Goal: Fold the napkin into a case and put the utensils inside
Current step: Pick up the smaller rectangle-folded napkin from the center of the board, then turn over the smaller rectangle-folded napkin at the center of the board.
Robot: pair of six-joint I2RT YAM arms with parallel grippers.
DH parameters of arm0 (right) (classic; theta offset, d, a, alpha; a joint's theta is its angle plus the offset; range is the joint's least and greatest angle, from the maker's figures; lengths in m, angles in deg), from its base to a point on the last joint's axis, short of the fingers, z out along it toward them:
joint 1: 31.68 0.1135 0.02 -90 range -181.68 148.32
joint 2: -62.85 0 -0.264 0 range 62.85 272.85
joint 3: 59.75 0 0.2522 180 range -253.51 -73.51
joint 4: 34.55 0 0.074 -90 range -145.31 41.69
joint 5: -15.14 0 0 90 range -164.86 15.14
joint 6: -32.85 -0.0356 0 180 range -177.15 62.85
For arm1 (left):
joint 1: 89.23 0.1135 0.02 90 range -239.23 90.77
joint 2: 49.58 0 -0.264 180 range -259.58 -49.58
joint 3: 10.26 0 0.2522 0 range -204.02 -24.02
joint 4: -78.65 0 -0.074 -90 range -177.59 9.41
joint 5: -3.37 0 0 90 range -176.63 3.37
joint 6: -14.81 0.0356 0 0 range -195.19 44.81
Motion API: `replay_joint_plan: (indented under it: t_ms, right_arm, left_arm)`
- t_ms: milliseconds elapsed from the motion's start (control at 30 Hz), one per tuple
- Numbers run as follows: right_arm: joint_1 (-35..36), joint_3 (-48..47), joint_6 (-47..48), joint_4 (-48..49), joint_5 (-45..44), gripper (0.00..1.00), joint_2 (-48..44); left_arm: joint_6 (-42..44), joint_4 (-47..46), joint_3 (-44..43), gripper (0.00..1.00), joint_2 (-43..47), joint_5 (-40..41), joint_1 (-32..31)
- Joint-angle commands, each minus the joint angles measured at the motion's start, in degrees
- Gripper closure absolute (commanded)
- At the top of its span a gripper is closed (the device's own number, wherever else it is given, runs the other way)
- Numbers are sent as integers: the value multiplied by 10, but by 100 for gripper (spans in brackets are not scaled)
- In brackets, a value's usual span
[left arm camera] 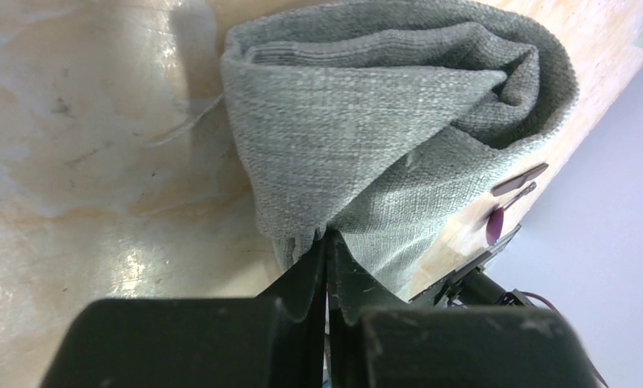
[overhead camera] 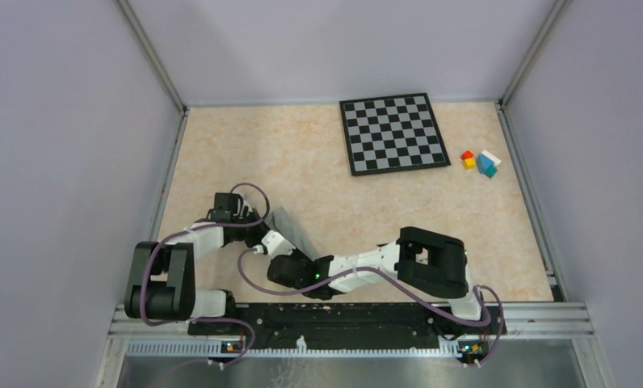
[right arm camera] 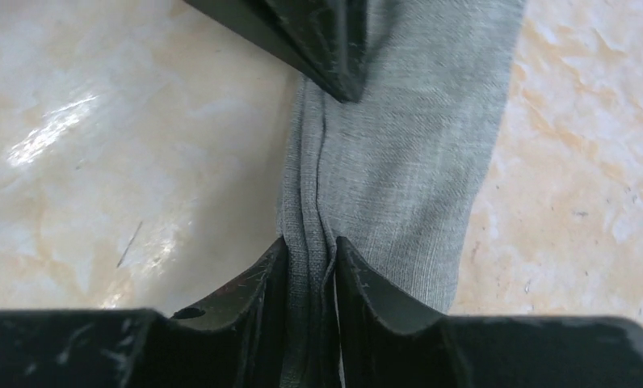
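The napkin is a grey-green cloth folded into a narrow strip, lying between the two arms near the table's front. In the left wrist view its layers bulge open at the far end. My left gripper is shut, pinching the cloth's near edge. My right gripper is shut on the stacked folded edges of the napkin, a little along the same edge from the left gripper's fingers. The utensils show only in the left wrist view: a slim dark piece and a purple rounded end beside the cloth.
A black-and-white chessboard lies at the back of the table. Small coloured blocks sit at the back right. Grey walls close in three sides, and a metal rail runs along the near edge.
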Motion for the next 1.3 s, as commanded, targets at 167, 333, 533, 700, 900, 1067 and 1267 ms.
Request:
replay_joint_plan:
  t_ms: [167, 333, 533, 700, 900, 1067, 1267]
  right_arm:
    - [0, 8, -25, -7, -61, 100, 21]
    - [-15, 23, -35, 39, 36, 100, -33]
    - [-86, 54, -130, 119, 270, 100, -117]
    - [-160, 115, -283, 294, 474, 100, -122]
    - [-227, 215, -462, 546, 577, 100, -89]
    - [-286, 293, -585, 751, 612, 100, -40]
    - [-356, 364, -652, 894, 629, 100, 11]
  left_arm:
    - [74, 66, -50, 77, 44, 97, 5]
    - [109, 157, -147, 55, 133, 153, 6]
    - [115, 246, -261, 44, 230, 255, 8]
    - [108, 265, -262, 42, 291, 283, 8]
    - [113, 267, -227, 43, 308, 245, 7]
    - [111, 255, -206, 44, 304, 221, 7]
    - [108, 243, -194, 45, 284, 181, 8]
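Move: Just ahead and to the right of the right hand, the folded napkin's middle lies about 3 cm forward and 4 cm right, level with the fingertips, which straddle its left long edge. From that hand, the knife lies roughly 31 cm right and 4 cm forward, the spoon 35 cm right and 1 cm forward, both about 2 cm below. From the left hand, shut at the napkin's far left edge, the middle is 4 cm back and 7 cm right. Closing its half-shut fingers on the napkin's left long edge, the right hand pinches it, lifts about 7 cm, then drifts forward and right while sinking slightly, rolling nearly 90 degrees until the fingers point left, almost level. The left hand comes free of the far edge, opens past half, climbs some 20 cm while swinging left and forward, then settles back about 5 cm, fingers tipped up. ##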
